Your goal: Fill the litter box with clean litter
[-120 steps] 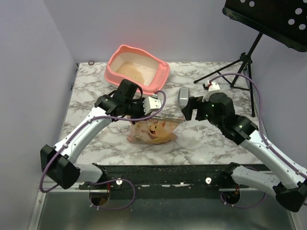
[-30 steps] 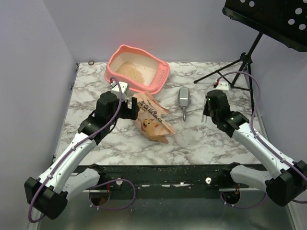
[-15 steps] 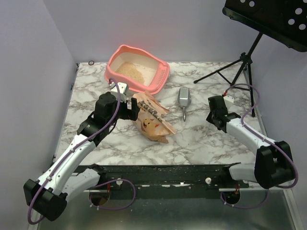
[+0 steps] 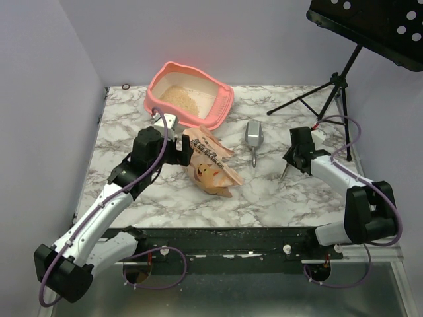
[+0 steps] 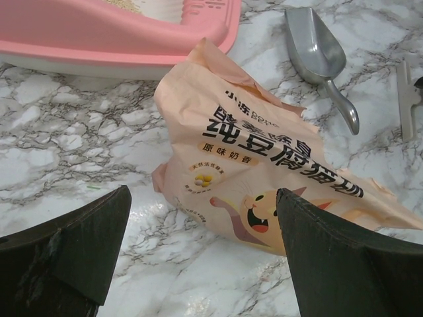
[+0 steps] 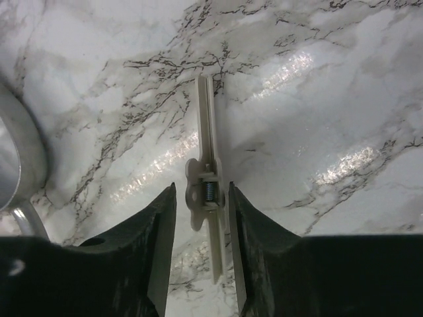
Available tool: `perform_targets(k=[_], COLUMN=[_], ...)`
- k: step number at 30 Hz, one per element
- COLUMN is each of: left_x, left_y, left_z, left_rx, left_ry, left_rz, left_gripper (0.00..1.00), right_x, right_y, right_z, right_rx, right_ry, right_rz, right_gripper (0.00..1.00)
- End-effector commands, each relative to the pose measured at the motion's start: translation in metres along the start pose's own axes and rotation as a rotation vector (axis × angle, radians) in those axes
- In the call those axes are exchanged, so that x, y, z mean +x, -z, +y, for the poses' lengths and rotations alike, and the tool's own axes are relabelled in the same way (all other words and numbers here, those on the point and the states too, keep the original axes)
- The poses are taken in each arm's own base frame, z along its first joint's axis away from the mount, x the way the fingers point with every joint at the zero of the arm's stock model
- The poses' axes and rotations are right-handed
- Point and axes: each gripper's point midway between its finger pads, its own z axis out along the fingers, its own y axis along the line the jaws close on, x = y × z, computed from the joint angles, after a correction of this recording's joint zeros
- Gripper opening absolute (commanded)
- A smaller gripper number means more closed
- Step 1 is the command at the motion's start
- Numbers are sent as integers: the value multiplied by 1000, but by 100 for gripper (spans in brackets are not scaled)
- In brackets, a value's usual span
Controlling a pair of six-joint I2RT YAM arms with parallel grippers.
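The salmon-pink litter box (image 4: 221, 105) stands at the back left, with pale beige clean litter (image 4: 184, 98) on its floor. Its rim (image 5: 99, 39) crosses the top of the left wrist view. A peach litter bag (image 4: 210, 165) with a cartoon cat lies crumpled on the marble in front of it. My left gripper (image 4: 181, 150) hovers open beside the bag (image 5: 264, 165), its fingers (image 5: 79, 244) wide apart and touching nothing. My right gripper (image 4: 289, 165) is low at the right. Its jaws stand open around a cream spring clip (image 6: 210, 165) on the table, with a gap on each side.
A metal scoop (image 4: 254, 135) lies between the bag and the right gripper; its bowl shows in the left wrist view as the scoop (image 5: 317, 49). A black music stand (image 4: 330, 86) has its tripod at the back right. Walls close in on the left and the back.
My right gripper was shut on the clip and has opened, leaving the clip on the table between its jaws. The right arm moved well down and sideways. The left arm moved too, and its gripper opened.
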Motion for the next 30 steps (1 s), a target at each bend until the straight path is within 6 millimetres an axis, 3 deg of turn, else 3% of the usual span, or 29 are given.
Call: perform_targets(k=[1,8,14,20,25,30], left_x=[3,-21,-56,-80,-75,-68], left_y=[-7,-13,-23,-44,-73,-96], left_z=[-4,6,17,0,-24,-30], left_rx=[21,-55,-126,-6,192,268], left_ry=[7,-26,-151,-388,-660,-899], left_rz=[7,-13,-26,-22,46,83], left_gripper=[99,99,99,99,99,99], right_x=[-19,-29,-43,-36,-23,-13], right_y=[-1,19,65,109,126,134], right_z=[14,27,54,82,80,66], right_rx=[-29,-115,-325,-492,-547,-576], right_ry=[-65,-68,-51,66,124,141], right_rz=[-38,-42,-88,-113,-109,-131], right_gripper=[48,66,67,68,68,68])
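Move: Ahead and to the right of the open left hand lies the litter bag, its middle about 7 cm farther out, 9 cm right and 14 cm down; the litter box is some 29 cm straight ahead, the scoop 15 cm ahead and 25 cm right. From the right hand the bag is about 28 cm left, nearly level with it, the scoop 13 cm left and 10 cm farther out; the bag clip lies between its already parted fingers, roughly 2 cm down. Backing off the bag clip, the right hand opens its fingers wider, lifts about 13 cm, then swings some 8 cm left towards the bag while turning counter-clockwise and tipping its fingers up. The left hand, still wide open, dips slightly, then goes roughly 10 cm forward and up, drifting right over the bag's far edge as it rolls left side up and turns clockwise, sinking a little at the end without touching the bag. ##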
